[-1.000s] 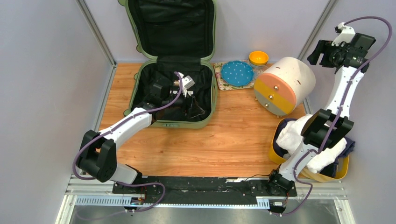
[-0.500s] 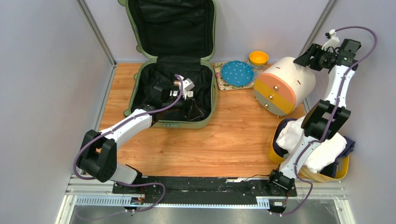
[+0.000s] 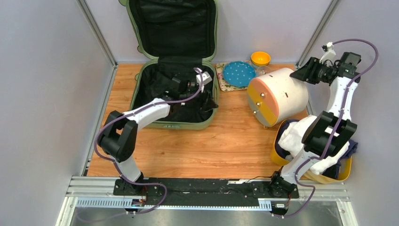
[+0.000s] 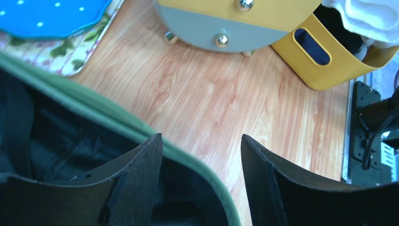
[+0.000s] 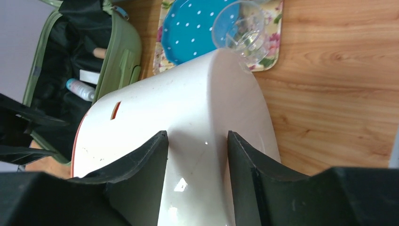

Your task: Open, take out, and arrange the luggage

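The sage-green luggage (image 3: 183,125) lies open at the back left, its lid upright against the wall and black lining showing. My left gripper (image 3: 207,101) is open at the case's right side. In the left wrist view my left gripper (image 4: 202,141) straddles the green rim (image 4: 94,106), one finger inside the case and one over the table, holding nothing. My right gripper (image 3: 297,75) is open against the back end of the round cream-and-orange drawer box (image 3: 282,92). Seen from the right wrist, my right gripper (image 5: 197,136) has its fingers spread over the box's white wall (image 5: 188,94).
A blue dotted plate (image 3: 238,73) on a floral mat and an orange bowl (image 3: 260,58) sit behind the box, beside a clear cup (image 5: 237,23). A yellow tray (image 3: 277,157) with white towels (image 3: 294,136) stands at the front right. Small toiletries (image 5: 80,89) lie in the case.
My left arm swung right across the case to its right rim. My right arm dropped onto the drawer box, which slid and turned left. Both grippers narrowed, the right more.
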Available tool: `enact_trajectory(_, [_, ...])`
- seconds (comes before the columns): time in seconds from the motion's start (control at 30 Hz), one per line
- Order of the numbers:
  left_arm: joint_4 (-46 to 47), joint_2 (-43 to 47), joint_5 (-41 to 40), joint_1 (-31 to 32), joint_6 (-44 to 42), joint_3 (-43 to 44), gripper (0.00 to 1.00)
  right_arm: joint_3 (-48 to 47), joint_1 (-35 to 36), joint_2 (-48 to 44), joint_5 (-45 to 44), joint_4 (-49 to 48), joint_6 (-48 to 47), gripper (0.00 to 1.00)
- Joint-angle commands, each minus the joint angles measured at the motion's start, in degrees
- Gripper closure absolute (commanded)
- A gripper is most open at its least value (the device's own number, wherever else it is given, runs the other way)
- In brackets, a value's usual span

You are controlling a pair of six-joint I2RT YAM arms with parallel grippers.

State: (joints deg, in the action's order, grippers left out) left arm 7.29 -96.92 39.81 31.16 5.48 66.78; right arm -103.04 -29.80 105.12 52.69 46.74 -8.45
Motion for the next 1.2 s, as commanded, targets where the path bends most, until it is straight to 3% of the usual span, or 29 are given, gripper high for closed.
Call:
enact_trajectory(0.0, [7.47,-4.14,0.18,4.6,-5.37,3.96,0.31,6.53,2.2,-0.88,-0.22,8.89,-2.72,0.5])
enact_trajectory(0.17, [9.23,-9.5,-2.54,8.91,-13.9,6.16,0.37,9.79,3.08,-2.81,0.49,9.51,-3.15,0.5])
enact_trajectory(0.6, [13.28,-19.44,-13.18,18.76,-17.6,10.11,0.51,17.97,4.23,-8.62,0.93,9.25,-4.03,0.5])
enact_trajectory(1.17, [15.21,-29.11,-18.45,19.64,-15.24,17.24,0.6,15.33,4.31,-8.26,0.67,9.16,-3.51,0.48])
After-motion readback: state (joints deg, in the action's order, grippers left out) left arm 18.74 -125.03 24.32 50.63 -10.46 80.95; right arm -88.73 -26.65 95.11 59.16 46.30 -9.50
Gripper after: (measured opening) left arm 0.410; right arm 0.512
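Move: The cabinet's bottom drawer knob is some 21 cm to the left hand's right, about 1 cm ahead and 12 cm lower. From the left hand, the blue plate lies about 15 cm right and 16 cm farther out, and the open suitcase's middle about 14 cm left and 7 cm ahead. From the right hand, already on the cabinet's upper back edge, that knob is about 21 cm left, 9 cm back and 19 cm lower; the cabinet's middle is about 11 cm left and 5 cm back. Rightward and down, the left hand leaves the suitcase for the cabinet's front, about 15 cm across and 12 cm lower, rolling some 20 degrees and narrowing its fingers until they flank the bottom knob; contact can't be seen. The right hand keeps its half-open hold on the upper back edge and pushes the cabinet left and back about 8 cm, then holds still. ##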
